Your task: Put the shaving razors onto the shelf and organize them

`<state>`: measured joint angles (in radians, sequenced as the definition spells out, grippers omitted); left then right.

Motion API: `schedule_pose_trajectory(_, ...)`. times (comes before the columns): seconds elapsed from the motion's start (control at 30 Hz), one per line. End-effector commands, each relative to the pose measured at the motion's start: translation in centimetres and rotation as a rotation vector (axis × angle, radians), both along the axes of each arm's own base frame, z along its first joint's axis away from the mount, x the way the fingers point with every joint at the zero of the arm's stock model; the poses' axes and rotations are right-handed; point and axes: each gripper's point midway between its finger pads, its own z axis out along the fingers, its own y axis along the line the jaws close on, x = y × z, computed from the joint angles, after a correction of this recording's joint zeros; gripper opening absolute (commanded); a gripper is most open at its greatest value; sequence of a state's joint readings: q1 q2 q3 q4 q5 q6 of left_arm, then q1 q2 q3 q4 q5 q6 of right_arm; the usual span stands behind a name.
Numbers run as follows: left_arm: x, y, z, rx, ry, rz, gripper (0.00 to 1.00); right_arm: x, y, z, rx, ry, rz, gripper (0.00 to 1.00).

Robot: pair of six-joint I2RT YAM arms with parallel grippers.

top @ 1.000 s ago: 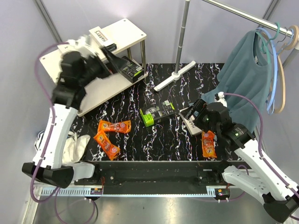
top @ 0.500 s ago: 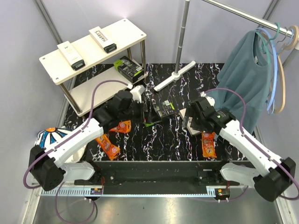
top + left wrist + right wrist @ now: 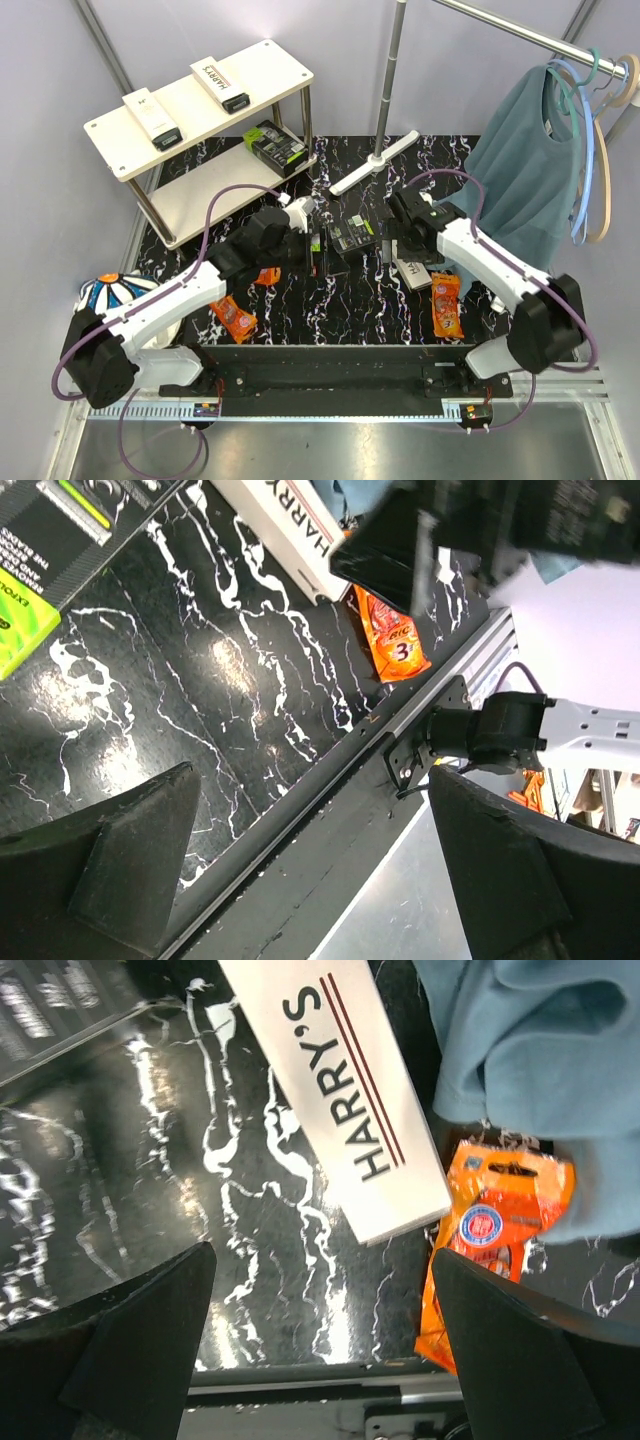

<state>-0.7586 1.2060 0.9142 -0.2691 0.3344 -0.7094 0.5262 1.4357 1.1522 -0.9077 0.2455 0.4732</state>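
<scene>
The shelf stands at the back left with two white HARRY'S boxes on its top board and a black-and-green pack on the lower board. On the black marble table lie another black-and-green pack, a white HARRY'S box and orange packets. My left gripper hangs open and empty just left of the green pack. My right gripper is open and empty beside the white box.
A metal clothes rail with a teal shirt and hangers stands at the right. Its white T-shaped foot lies behind the packs. A patterned object sits off the table's left edge. The black front rail runs below.
My left arm has swung from the shelf down to the table's middle, leaving a black-and-green pack on the lower board. My right gripper has moved down, staying near the white box.
</scene>
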Motion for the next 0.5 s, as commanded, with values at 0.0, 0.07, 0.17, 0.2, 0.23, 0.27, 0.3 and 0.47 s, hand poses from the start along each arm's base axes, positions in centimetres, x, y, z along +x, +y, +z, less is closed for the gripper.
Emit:
schedule_pose_trajectory(0.0, -0.5, -0.6, 1.1, -0.064, -0.024, -0.033, 0.99, 2.3, 0.4, -0.5, 0.011, 0.004, 0.083, 1.0)
schedule_pose_trajectory(0.07, -0.7, -0.4, 0.6, -0.056, -0.014, -0.032, 0.99, 3.1, -0.1, -1.4, 0.009, 0.023, 0.079, 1.0)
schedule_pose_trajectory(0.17, -0.7, -0.3, 0.1, -0.048, -0.007, -0.024, 0.99, 3.8, -0.8, -2.0, 0.002, 0.037, 0.082, 1.0)
schedule_pose_trajectory(0.2, -0.8, -0.2, -0.1, -0.046, -0.003, -0.026, 0.99, 3.8, -0.9, -2.2, 0.011, 0.04, 0.084, 1.0)
schedule_pose_trajectory(0.23, -0.9, -0.2, -0.3, -0.043, 0.001, -0.027, 0.99, 4.0, -0.8, -2.5, 0.026, 0.043, 0.087, 1.0)
schedule_pose_trajectory(0.27, -1.0, -0.2, -0.7, -0.038, 0.008, -0.029, 0.99, 4.3, -0.4, -2.7, 0.057, 0.04, 0.102, 1.0)
schedule_pose_trajectory(0.3, -1.0, -0.2, -0.9, -0.035, 0.015, -0.03, 0.99, 4.4, -0.5, -3.0, 0.063, 0.044, 0.102, 1.0)
schedule_pose_trajectory(0.47, -1.3, -0.2, -1.6, -0.032, 0.037, -0.037, 0.99, 4.7, -0.4, -6.0, 0.045, 0.115, 0.114, 1.0)
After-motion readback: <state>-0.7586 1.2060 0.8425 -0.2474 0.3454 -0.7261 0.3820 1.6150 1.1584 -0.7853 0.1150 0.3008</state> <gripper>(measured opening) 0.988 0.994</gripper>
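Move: The right hand is open above the last loose Harry's box, whose middle lies roughly 4 cm ahead, 1 cm to the right and 10 cm below. The green-and-black razor box is some 10 cm ahead and 15 cm to this hand's left. The orange razor bag sits about 5 cm back and 9 cm to its right, both low on the table. From the left hand, the Harry's box is roughly 11 cm ahead, 19 cm right and 18 cm down. Down and forward, the right hand sinks about 4.5 cm while reaching some 3.5 cm ahead and slightly right towards the middle of the Harry's box, steeper at first and then flatter. Its fingers stay wide open and tip about 5 degrees nearer to vertical. The left hand, also open, eases down about 2.5 cm over bare table. ##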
